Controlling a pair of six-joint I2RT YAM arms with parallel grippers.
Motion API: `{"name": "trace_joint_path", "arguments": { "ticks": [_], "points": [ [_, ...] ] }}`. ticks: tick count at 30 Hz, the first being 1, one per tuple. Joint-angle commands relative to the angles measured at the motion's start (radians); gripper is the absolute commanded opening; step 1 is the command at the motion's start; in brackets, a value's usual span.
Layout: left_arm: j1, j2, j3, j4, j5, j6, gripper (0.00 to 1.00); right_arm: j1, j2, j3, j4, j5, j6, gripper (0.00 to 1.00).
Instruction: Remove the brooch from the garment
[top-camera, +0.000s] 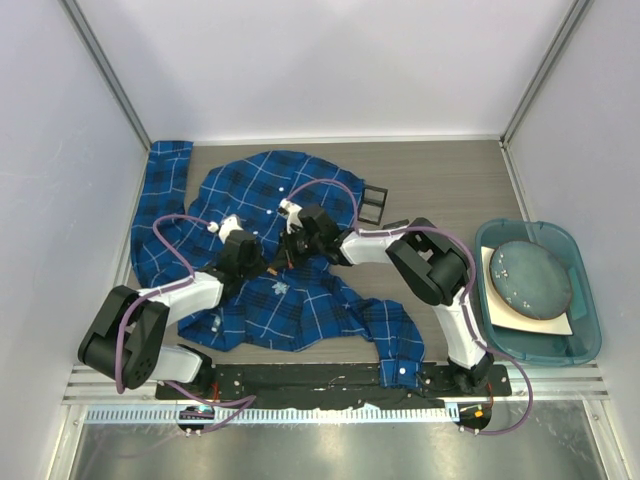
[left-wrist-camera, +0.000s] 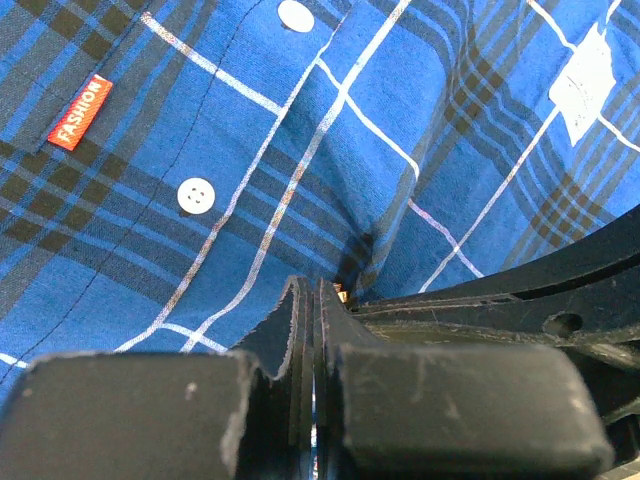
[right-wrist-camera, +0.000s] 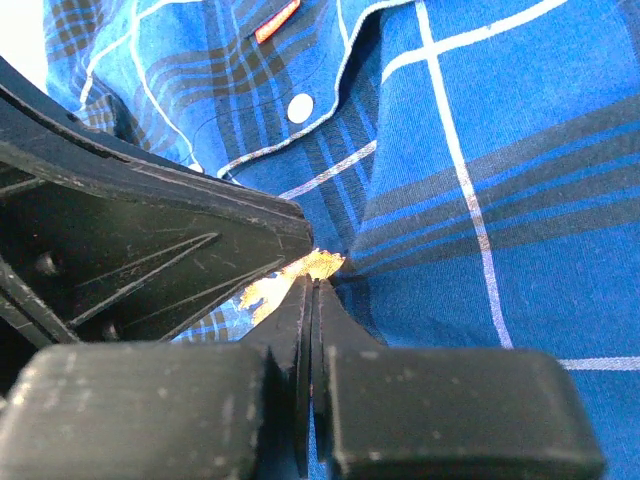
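The blue plaid garment (top-camera: 300, 315) lies spread across the table, and both arms meet over its middle. The gold brooch (right-wrist-camera: 318, 264) sits on the cloth at the very tip of my right gripper (right-wrist-camera: 310, 285), whose jaws are shut on its near edge. The garment (right-wrist-camera: 520, 200) creases away from that spot. My left gripper (left-wrist-camera: 315, 288) is shut too, its tips pressed against the garment (left-wrist-camera: 300, 130) beside the right finger, and only a gold speck of the brooch (left-wrist-camera: 342, 292) shows. I see no cloth between the left jaws. In the top view the left gripper (top-camera: 268, 268) and right gripper (top-camera: 290, 256) almost touch.
A teal bin (top-camera: 592, 345) holding a dark round plate (top-camera: 535, 275) on a pale board stands at the right. A black rectangular frame (top-camera: 372, 205) lies at the right edge of the shirt. A red label (left-wrist-camera: 80, 112) and white buttons (left-wrist-camera: 196, 195) sit near the grippers. White walls close in three sides.
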Motion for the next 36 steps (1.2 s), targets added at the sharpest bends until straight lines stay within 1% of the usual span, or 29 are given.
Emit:
{"name": "trace_joint_path", "arguments": {
  "ticks": [1, 6, 9, 15, 18, 23, 29, 31, 32, 33, 34, 35, 36],
  "points": [
    [-0.008, -0.015, 0.045, 0.014, 0.024, 0.021, 0.0, 0.016, -0.005, -0.03, 0.092, -0.129, 0.056, 0.01],
    [-0.008, -0.029, 0.036, -0.008, 0.02, 0.021, 0.0, -0.033, -0.047, -0.088, 0.238, -0.152, 0.131, 0.01],
    [-0.008, -0.046, 0.033, -0.02, 0.017, 0.016, 0.0, -0.05, -0.074, -0.119, 0.288, -0.157, 0.143, 0.01],
    [-0.008, -0.061, 0.039, -0.049, -0.009, 0.01, 0.0, -0.051, -0.077, -0.132, 0.347, -0.19, 0.172, 0.01],
    [-0.006, -0.063, 0.044, -0.054, -0.009, 0.01, 0.0, -0.053, -0.079, -0.129, 0.332, -0.178, 0.178, 0.01],
    [-0.005, -0.081, 0.037, -0.066, -0.017, 0.011, 0.0, -0.059, -0.102, -0.132, 0.246, -0.072, 0.155, 0.02],
    [-0.006, -0.112, 0.048, -0.094, -0.014, 0.021, 0.0, -0.062, -0.125, -0.136, 0.175, -0.005, 0.142, 0.13],
    [-0.005, -0.109, 0.069, -0.141, -0.017, 0.028, 0.0, -0.061, -0.136, -0.154, 0.175, -0.014, 0.12, 0.18],
    [-0.006, -0.095, 0.109, -0.175, -0.015, 0.033, 0.0, -0.059, -0.154, -0.166, 0.196, -0.022, 0.11, 0.26],
    [-0.006, -0.083, 0.129, -0.231, -0.008, 0.037, 0.0, -0.058, -0.163, -0.18, 0.207, -0.022, 0.096, 0.29],
    [-0.006, -0.072, 0.148, -0.258, 0.0, 0.047, 0.0, -0.055, -0.175, -0.204, 0.213, -0.019, 0.071, 0.32],
    [-0.005, -0.049, 0.181, -0.281, 0.017, 0.047, 0.0, -0.055, -0.185, -0.215, 0.238, -0.02, 0.06, 0.36],
    [-0.006, -0.038, 0.197, -0.331, 0.023, 0.047, 0.0, -0.055, -0.202, -0.226, 0.249, -0.025, 0.053, 0.38]
  ]
}}
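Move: The brooch stands edge-up between the two grippers: about 1 cm back, 2 cm to the right and 1 cm below the left hand, whose shut fingertips are already at its rim, and some 1 cm back, 3 cm to the left and 1 cm below the right hand. The grey flower patch lies about 6 cm back, 1 cm left and 3 cm below the right hand; the nearest shirt button sits roughly 6 cm ahead, 3 cm left and 3 cm below the left hand. The right hand, its shut tips at the brooch's near edge, edges right and lifts about 2 cm while rolling some 10 degrees with its left side rising, then draws off to the right, about 3 cm away from the brooch in all, opening its fingers to roughly a third as it leaves. The left hand stays shut, keeps its pinch on the brooch's rim and eases up about 2.5 cm, fastest at the end. ##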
